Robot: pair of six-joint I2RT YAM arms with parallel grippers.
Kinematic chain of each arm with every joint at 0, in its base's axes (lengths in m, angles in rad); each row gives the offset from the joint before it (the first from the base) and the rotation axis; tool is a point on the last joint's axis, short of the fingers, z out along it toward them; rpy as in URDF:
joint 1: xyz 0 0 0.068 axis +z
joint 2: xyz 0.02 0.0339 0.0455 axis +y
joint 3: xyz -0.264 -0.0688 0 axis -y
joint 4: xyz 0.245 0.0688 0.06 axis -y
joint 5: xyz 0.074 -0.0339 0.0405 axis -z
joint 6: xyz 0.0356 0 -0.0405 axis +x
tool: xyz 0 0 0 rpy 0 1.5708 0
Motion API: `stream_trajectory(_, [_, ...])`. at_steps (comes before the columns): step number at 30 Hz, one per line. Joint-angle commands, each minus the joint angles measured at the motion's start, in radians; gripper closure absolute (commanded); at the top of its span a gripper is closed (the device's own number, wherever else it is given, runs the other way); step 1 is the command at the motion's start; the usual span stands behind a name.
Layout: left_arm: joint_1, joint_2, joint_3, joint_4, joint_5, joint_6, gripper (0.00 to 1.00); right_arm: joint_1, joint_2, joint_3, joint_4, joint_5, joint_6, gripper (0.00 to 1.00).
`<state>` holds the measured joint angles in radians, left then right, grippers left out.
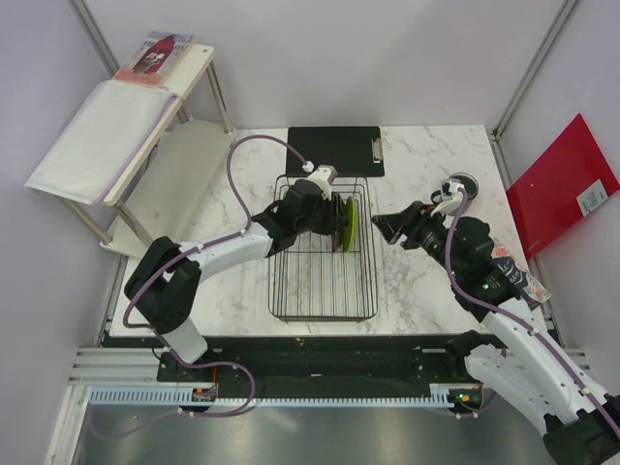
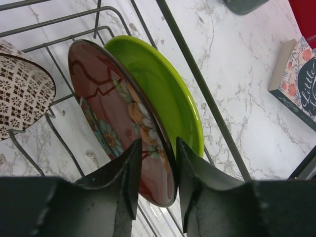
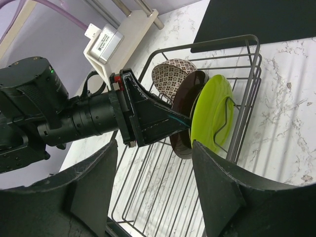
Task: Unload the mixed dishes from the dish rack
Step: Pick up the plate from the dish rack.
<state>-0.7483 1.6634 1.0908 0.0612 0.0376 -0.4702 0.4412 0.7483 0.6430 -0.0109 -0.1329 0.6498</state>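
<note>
The dish rack sits mid-table. At its far end stand a brown-and-white patterned bowl, a dark red patterned plate and a lime-green plate, all on edge. My left gripper straddles the lower rim of the red plate, one finger on its patterned face and the other between the two plates. The jaws are narrow; whether they clamp the rim is unclear. My right gripper hovers open and empty to the right of the rack, facing the plates. A dark mug stands on the table behind the right arm.
A black clipboard lies just behind the rack. A book rests on the marble to the right, and a red folder leans on the right wall. A white shelf with a folded cloth stands off the table's left.
</note>
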Motion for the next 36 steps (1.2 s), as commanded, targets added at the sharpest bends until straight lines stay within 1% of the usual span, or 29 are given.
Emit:
stream_trajectory(1, [-0.003, 0.006, 0.028, 0.038, 0.03, 0.038, 0.64, -0.001, 0.013, -0.003, 0.023, 0.01, -0.016, 0.31])
stream_trajectory(2, [-0.002, 0.003, 0.024, 0.038, 0.031, 0.038, 0.69, -0.001, 0.016, -0.003, 0.025, 0.01, -0.015, 0.31])
stream_trajectory(4, [-0.002, -0.008, 0.012, 0.04, 0.03, 0.038, 0.74, -0.002, 0.02, -0.005, 0.026, 0.009, -0.012, 0.32])
stream_trajectory(7, [-0.003, -0.042, 0.001, 0.045, 0.045, 0.044, 0.87, -0.001, 0.022, -0.006, 0.029, 0.009, -0.01, 0.32])
stream_trajectory(8, [-0.003, -0.06, -0.002, 0.045, 0.047, 0.05, 0.94, -0.001, 0.022, -0.006, 0.029, 0.01, -0.012, 0.32])
stream_trajectory(9, [-0.002, -0.071, -0.005, 0.045, 0.05, 0.051, 0.97, -0.001, 0.02, -0.008, 0.029, 0.013, -0.012, 0.32])
stream_trajectory(16, [0.006, -0.155, -0.006, 0.037, 0.108, 0.07, 0.98, -0.002, 0.006, -0.016, 0.026, 0.016, -0.01, 0.32])
stream_trajectory(24, [0.018, -0.249, 0.018, 0.009, 0.171, 0.044, 0.98, -0.002, -0.015, -0.017, 0.014, 0.016, -0.006, 0.32])
stream_trajectory(27, [0.03, -0.307, 0.014, 0.014, 0.192, 0.019, 0.98, -0.001, -0.036, -0.016, 0.014, 0.024, -0.006, 0.32])
stream_trajectory(30, [0.047, -0.388, -0.002, 0.058, 0.246, 0.001, 0.98, -0.001, -0.066, -0.003, -0.017, 0.041, -0.015, 0.32])
stream_trajectory(33, [0.05, -0.468, -0.002, 0.089, 0.292, 0.016, 0.98, -0.001, -0.089, 0.018, -0.049, 0.064, -0.035, 0.32])
stream_trajectory(36, [0.05, -0.525, 0.017, 0.059, 0.361, 0.068, 0.98, -0.001, -0.102, 0.053, -0.09, 0.079, -0.053, 0.32])
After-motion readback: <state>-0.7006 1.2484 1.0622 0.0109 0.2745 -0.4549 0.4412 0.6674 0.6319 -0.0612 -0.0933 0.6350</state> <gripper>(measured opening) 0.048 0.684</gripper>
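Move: Ahead of the left hand by about 4 cm, 1 cm to its right and 4 cm lower is the middle of the red flowered plate, its near upper rim already between the open fingers. The green plate stands some 4 cm to the right of that plate, level with it; the patterned bowl is about 9 cm left and 7 cm ahead of the left hand. From the right hand, the red plate lies roughly 9 cm ahead, 12 cm left and 15 cm lower. Closing the half-open left fingers on the near rim of the red plate, the hand stays almost in place, then draws the pinched plate up out of its slot, slowly at first and then fast. It lifts about 16 cm, coming back some 6 cm towards the base as the fingertips tip up about 20 degrees and swing a little right. The fingers keep their pinch. ##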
